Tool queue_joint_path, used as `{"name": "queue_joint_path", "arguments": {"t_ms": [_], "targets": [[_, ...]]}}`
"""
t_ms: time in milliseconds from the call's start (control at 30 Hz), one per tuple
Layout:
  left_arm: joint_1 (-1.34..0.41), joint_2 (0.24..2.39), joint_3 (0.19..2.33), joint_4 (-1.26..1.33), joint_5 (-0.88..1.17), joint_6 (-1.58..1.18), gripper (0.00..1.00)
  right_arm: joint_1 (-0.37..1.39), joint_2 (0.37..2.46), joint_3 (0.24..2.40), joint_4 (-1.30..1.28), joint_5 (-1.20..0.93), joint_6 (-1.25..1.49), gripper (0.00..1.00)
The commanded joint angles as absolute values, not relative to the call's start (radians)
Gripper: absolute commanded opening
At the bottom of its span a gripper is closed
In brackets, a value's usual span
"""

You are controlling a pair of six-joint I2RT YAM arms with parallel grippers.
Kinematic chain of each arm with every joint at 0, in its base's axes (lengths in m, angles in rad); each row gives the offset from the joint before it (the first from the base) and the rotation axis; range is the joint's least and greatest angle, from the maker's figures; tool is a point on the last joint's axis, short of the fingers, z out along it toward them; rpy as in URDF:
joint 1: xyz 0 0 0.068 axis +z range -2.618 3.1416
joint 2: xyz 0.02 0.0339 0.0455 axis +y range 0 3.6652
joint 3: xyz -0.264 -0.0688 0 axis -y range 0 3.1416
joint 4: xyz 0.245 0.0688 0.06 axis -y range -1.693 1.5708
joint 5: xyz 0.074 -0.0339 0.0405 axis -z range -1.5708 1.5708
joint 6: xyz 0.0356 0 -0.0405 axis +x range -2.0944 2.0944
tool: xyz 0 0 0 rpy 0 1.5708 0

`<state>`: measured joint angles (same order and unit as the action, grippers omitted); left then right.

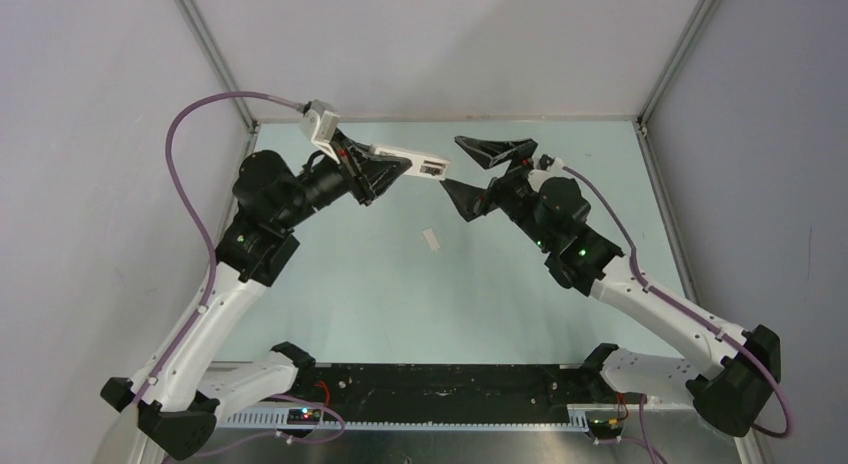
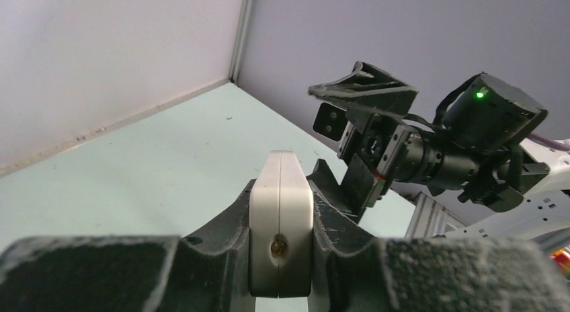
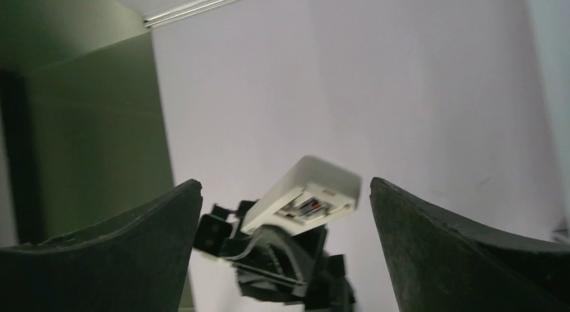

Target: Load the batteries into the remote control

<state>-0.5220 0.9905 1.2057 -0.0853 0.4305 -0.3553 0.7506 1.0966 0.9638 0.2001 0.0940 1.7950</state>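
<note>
My left gripper (image 1: 393,170) is shut on the remote control (image 1: 412,161), a slim white bar held in the air above the far middle of the table. In the left wrist view the remote control (image 2: 280,218) shows end-on, pinched between both fingers. Its free end points at my right gripper (image 1: 479,174), which stands wide open just past that end and touches nothing. In the right wrist view the remote control (image 3: 306,191) shows its open back recess. The dark shapes inside it (image 3: 310,206) look like the batteries, but they are blurred.
A small flat white cover piece (image 1: 432,240) lies on the pale green table (image 1: 340,284), below and between the grippers. Grey walls with metal corner posts (image 1: 215,54) close in the table at the back and sides. A black rail (image 1: 450,389) runs between the arm bases.
</note>
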Motion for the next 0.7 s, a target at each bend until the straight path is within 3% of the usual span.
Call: {"name": "queue_joint_path", "arguments": {"t_ms": [0, 300, 667], "targets": [[-0.535, 0.978, 1.207, 0.021, 0.386, -0.306, 0.00, 0.776, 1.117, 1.039, 0.311, 0.111, 1.931, 1.00], [-0.545, 0.985, 1.192, 0.048, 0.415, -0.276, 0.00, 0.794, 1.171, 1.065, 0.309, 0.070, 1.992, 0.98], [-0.551, 0.971, 1.135, 0.049, 0.513, -0.094, 0.00, 0.792, 1.217, 1.092, 0.250, -0.035, 2.039, 0.60]]}}
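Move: My left hand still grips the remote, its open battery end sticking out about 8 cm to the right of that hand, level in depth and height. My empty right hand waits with spread fingers, one above the other. From it the battery end lies about 5 cm left, some 1 cm back and nearly level. The left hand's fingertips are about 11 cm left of my right hand. I slide my right hand about 4 cm left onto the remote's battery end, rising nearly 3 cm first and then sinking most of that back. My wrist turns some 15 degrees on the way, and my fingers close from wide open to about two-thirds, one above and one below the remote. My left hand keeps its grip, tilting its fingers up about 10 degrees. ##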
